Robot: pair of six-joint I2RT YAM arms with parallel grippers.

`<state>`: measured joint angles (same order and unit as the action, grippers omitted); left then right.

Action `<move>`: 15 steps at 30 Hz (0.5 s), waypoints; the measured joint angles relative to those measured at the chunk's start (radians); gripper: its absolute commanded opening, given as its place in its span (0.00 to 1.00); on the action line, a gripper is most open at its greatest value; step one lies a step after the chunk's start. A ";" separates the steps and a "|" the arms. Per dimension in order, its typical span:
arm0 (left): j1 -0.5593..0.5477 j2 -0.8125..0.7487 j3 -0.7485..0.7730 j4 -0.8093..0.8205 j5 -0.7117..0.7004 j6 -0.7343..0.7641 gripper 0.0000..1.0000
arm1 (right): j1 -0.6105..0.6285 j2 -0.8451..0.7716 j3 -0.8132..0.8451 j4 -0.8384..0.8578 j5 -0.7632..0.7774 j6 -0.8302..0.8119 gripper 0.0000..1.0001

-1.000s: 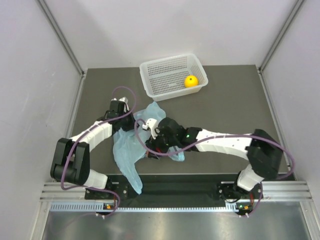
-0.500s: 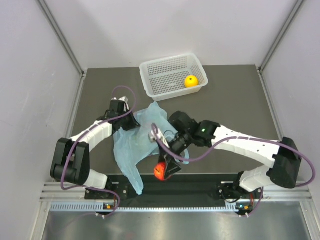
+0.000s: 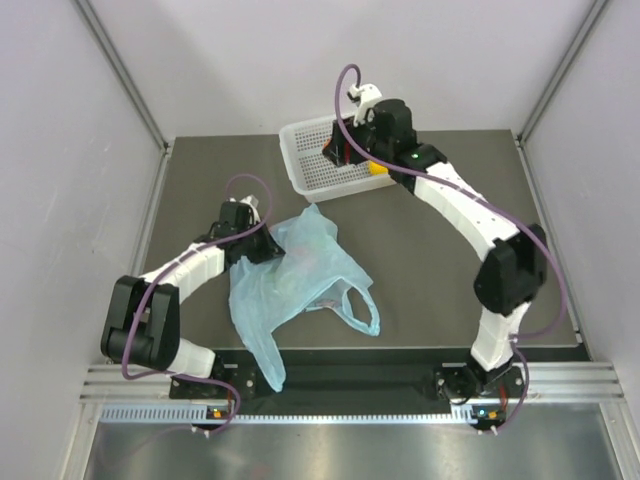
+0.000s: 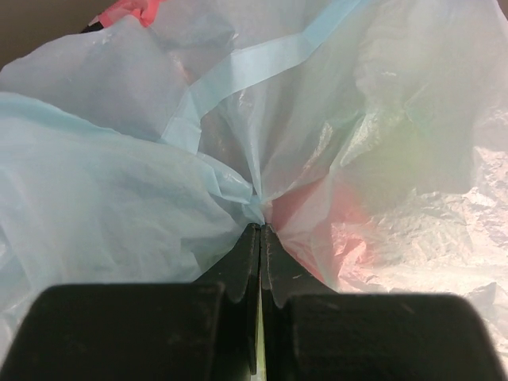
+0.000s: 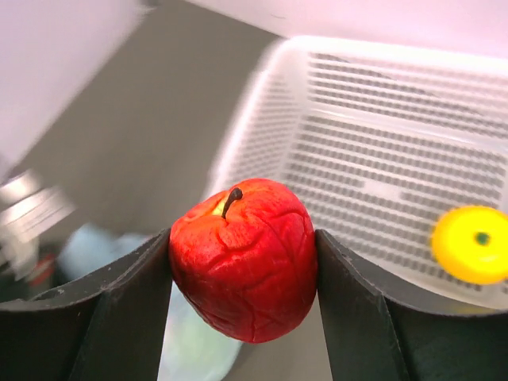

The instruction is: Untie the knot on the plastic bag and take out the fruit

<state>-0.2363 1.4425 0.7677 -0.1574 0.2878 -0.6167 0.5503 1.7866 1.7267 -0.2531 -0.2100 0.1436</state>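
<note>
The light-blue plastic bag [image 3: 285, 285] lies crumpled on the dark table, with one loop handle [image 3: 361, 306] spread loose at its right. The knot is out of view. My left gripper [image 3: 262, 243] is shut on a fold of the bag [image 4: 238, 119] at its left edge. Reddish [image 4: 317, 214] and greenish [image 4: 389, 151] fruit show faintly through the plastic. My right gripper [image 3: 340, 152] is shut on a red, wrinkled, stemmed fruit [image 5: 242, 258] and hangs over the white basket [image 3: 300, 170]. A yellow fruit [image 5: 470, 244] lies in the basket.
The white perforated basket [image 5: 381, 48] stands at the back middle of the table. Grey walls close in the left, right and far sides. The right arm [image 3: 470, 215] stretches from the near right corner across to the basket.
My right gripper has lifted the red fruit out of the bag and swung it from the near middle to over the basket. The bag has settled open. The left gripper has held still.
</note>
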 measured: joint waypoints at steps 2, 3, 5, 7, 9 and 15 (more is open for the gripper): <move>-0.001 0.000 -0.014 0.014 0.013 -0.010 0.00 | -0.027 0.117 0.083 -0.008 0.084 0.017 0.00; -0.002 0.000 -0.024 0.020 0.020 -0.013 0.00 | -0.039 0.175 0.124 -0.008 0.121 0.021 0.00; -0.004 0.000 -0.041 0.027 0.035 -0.019 0.00 | -0.056 0.281 0.204 -0.022 0.181 0.026 0.00; -0.007 -0.001 -0.059 0.035 0.051 -0.029 0.00 | -0.065 0.370 0.277 -0.033 0.225 0.025 0.00; -0.009 -0.008 -0.077 0.038 0.064 -0.040 0.00 | -0.072 0.438 0.334 -0.033 0.260 0.024 0.01; -0.012 -0.107 -0.143 0.044 0.089 -0.076 0.00 | -0.076 0.536 0.419 -0.053 0.297 0.022 0.19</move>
<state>-0.2485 1.3354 0.6243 -0.1135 0.3763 -0.6922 0.4747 2.3230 2.1456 -0.3058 0.0868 0.1658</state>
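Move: With the apple already in its grip, my right hand is bound for the white basket, whose middle lies some 20 cm ahead, about 3 cm to the right and 25 cm below. The orange inside sits roughly 18 cm ahead, 11 cm right and 25 cm down; the blue bag's body spreads about 17 cm back, 8 cm left and 27 cm below. From my left hand the basket is some 34 cm ahead, 15 cm right and 3 cm lower. I sweep my right hand forward about 14 cm and down nearly as far, drifting a little right and easing off over the basket, while the wrist swings some 20 degrees clockwise to aim more straight ahead; the fingers keep their hold on the apple. My left hand, still pinching the bag, draws it about 4 cm back towards me, dipping slightly and then rising. ##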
